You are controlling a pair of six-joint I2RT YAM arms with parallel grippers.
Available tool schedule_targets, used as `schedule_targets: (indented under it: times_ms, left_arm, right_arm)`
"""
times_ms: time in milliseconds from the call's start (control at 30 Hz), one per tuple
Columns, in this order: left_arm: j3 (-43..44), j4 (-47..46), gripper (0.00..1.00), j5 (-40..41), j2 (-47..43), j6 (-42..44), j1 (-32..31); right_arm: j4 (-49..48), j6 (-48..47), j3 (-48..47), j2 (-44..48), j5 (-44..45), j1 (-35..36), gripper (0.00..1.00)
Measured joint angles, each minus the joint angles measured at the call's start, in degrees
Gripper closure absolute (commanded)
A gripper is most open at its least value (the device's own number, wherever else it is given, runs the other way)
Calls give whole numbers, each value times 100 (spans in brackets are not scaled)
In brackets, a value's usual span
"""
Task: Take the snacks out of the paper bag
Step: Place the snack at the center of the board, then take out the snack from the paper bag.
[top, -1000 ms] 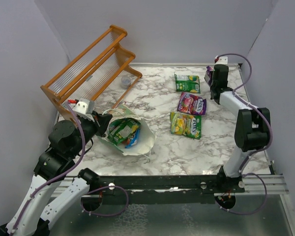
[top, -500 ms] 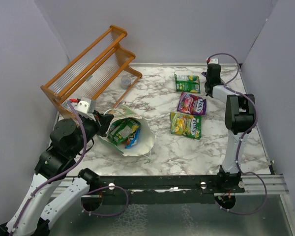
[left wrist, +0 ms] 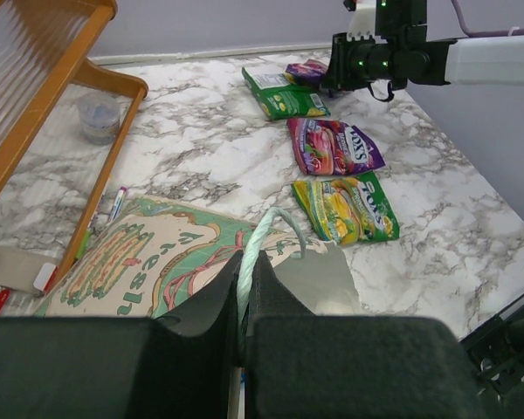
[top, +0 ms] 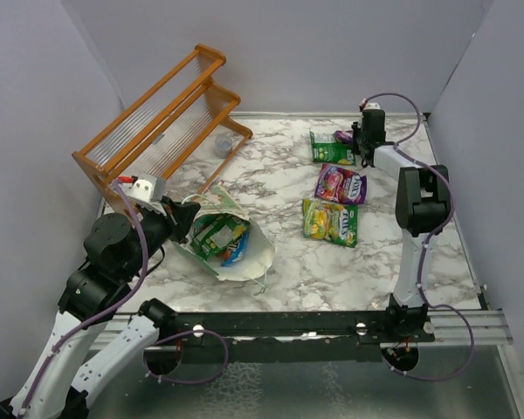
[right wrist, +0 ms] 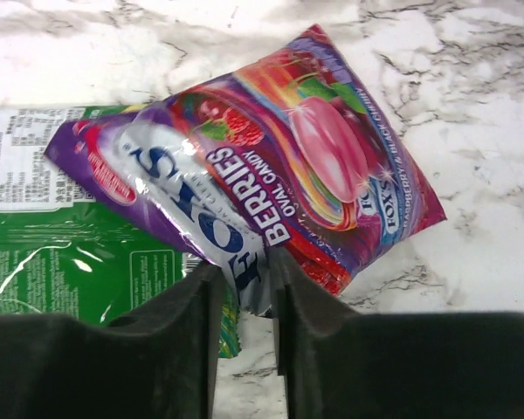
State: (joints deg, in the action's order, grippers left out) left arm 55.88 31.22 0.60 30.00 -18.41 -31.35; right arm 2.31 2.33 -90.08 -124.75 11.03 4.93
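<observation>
The paper bag (top: 260,251) lies on its side at the left with its cream mouth facing right, and several snacks (top: 220,236) show inside it. My left gripper (top: 185,218) (left wrist: 244,288) is shut on the bag's string handle (left wrist: 253,253). At the far right, my right gripper (top: 360,144) (right wrist: 244,266) has its jaws slightly apart, and the edge of a purple berry packet (right wrist: 297,166) (top: 342,136) lies loose between them. That packet rests partly on a green packet (right wrist: 61,253) (top: 332,150). A purple-pink packet (top: 341,184) and a yellow-green packet (top: 330,221) lie nearer.
An orange wooden rack (top: 162,131) leans at the back left. A small clear cup (top: 224,144) stands by its foot, and a pen (left wrist: 115,203) lies beside the bag. Grey walls close in the marble table (top: 279,188) at the back and on both sides.
My right arm has swung left from the far right corner, bringing the purple packet onto the green one. Its jaws have parted. The left arm and bag have not moved.
</observation>
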Motion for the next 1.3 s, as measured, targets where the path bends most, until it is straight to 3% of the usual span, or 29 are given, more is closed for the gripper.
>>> schedule_targets:
  times_ms: [167,233,500,633,933,1067,1300]
  left_arm:
    - [4,66,100,4,-33,0,0]
    - [4,66,100,4,-33,4,0]
    - [4,55,100,0,-28,4,0]
    - [2,52,100,-15,-28,4,0]
    - [-299,-378,100,-686,-31,-11,0]
    - [-527,-632,100,-1036,-17,-22,0]
    - [-699,-949,100,-1394,-2,-107,0]
  right_arm:
    - [164,214,-24,57,-264,0,33]
    - [105,267,258,251,-334,0,31]
    - [-13,570,1038,1471,-1132,0,26]
    - [-247,938,1598,2286,-2087,-7,26]
    - [-2345,1357,5086,4509,-4505,205,26]
    - [-2636,876,5803,5469,-5250,782,28]
    - [-2968,-835,6052,7069,-5943,2428,32]
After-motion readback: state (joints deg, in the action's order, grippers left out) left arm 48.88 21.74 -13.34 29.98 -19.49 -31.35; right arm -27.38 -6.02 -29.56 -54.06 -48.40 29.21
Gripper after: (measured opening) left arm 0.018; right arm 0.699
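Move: The right fingers are at the near edge of the berries pack, its middle about 4 cm ahead. The next snack, the green snack in the paper bag, lies some 32 cm back and 45 cm left, a little higher. The green pack is 8 cm left; the purple pack 13 cm back, 6 left; the yellow pack 25 back, 12 left. From the left hand at the bag handle, the green snack is 7 cm ahead and 28 below. Right hand opens off the berries pack, swings back 35 cm, left and up bagwards; left hand edges right. ##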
